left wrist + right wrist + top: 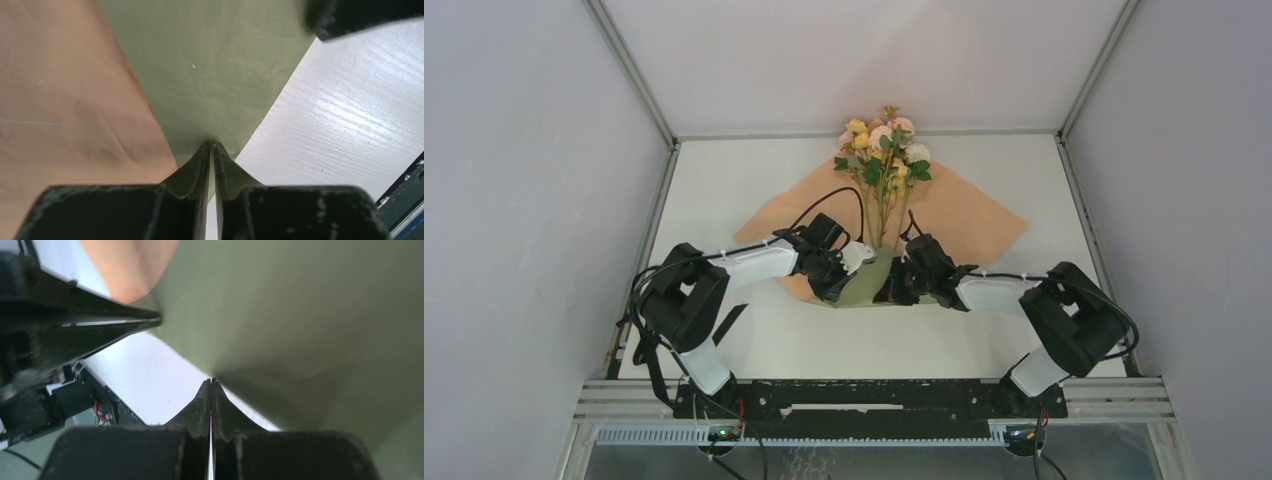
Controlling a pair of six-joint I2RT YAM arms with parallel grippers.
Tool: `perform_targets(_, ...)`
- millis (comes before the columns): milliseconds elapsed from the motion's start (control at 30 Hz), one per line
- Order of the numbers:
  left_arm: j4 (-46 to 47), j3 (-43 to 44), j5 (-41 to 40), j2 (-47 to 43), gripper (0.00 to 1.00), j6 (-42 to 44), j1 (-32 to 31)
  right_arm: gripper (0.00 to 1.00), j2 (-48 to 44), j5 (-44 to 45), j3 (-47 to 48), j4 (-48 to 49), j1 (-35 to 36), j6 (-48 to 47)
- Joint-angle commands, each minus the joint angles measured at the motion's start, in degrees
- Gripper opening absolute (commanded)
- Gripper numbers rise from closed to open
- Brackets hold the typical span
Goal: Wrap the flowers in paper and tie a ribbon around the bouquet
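Observation:
The flowers (882, 150), pink, white and yellow with long green stems, lie on the paper (969, 215), which is spread peach side up. Its near corner is folded over, so the olive face (870, 285) shows. My left gripper (842, 283) is shut on that flap's edge (212, 145), with the olive paper (210, 75) running up from the tips. My right gripper (894, 288) is shut and empty at the same edge (211, 381), over the olive flap (300, 320). The edge runs straight from one gripper to the other. The dark ribbon lies on the table by my left arm.
The white table (754, 340) is boxed in by grey walls and metal posts (629, 70). A black base rail (864, 400) runs along the near edge. In the left wrist view the right gripper's body (360, 17) is close by, and the right wrist view shows the left gripper's fingers (100, 325).

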Motion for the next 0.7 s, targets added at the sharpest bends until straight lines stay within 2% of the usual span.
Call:
perform_targets(0, -6.12, -2.16, -4.58, 3.5, 0.13, 0.03, 1.27, 0.0, 2.9, 2.86, 1.16, 1.44, -2.64, 4.37)
perform_targets(133, -6.01, -2.07, -4.69, 3.54, 0.13, -0.05, 1.26, 0.0, -1.09, 8.34, -2.55, -4.55, -3.38, 3.91)
perform_targets(300, -6.18, -1.89, -4.88, 3.93, 0.13, -0.14, 1.22, 0.0, -12.08, 16.17, -7.64, -15.53, -5.68, 2.66)
perform_targets(500, -6.18, -1.76, -4.92, 3.94, 0.13, -0.04, 1.27, 0.0, -25.38, 20.03, -10.37, -27.63, -16.02, -1.58)
perform_targets(667, -6.2, -1.76, -5.07, 4.1, 0.14, -0.18, 1.24, 0.0, -38.62, 19.26, -8.62, -35.11, -23.84, -6.77)
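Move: My right fingertips hover about 2 cm over the paper's folded front edge. The fold's right end lies some 15 cm to their right and 1 cm nearer me; the middle of the green flap is about 4 cm ahead, and the visible lower ends of the stems are roughly 11 cm ahead and 1 cm right. From my left fingertips, on the left part of the fold, that right end is some 25 cm to the right, about level. With its fingers shut, my right hand first dips about 2 cm to the crease, then sweeps low to the right along the folded edge to its right end, roughly 17 cm, speeding up and lifting again at the finish. The wrist swings some 30 degrees clockwise and the fingers point more steeply down. My left hand stays put, its fingertips still resting on the left part of the fold. ##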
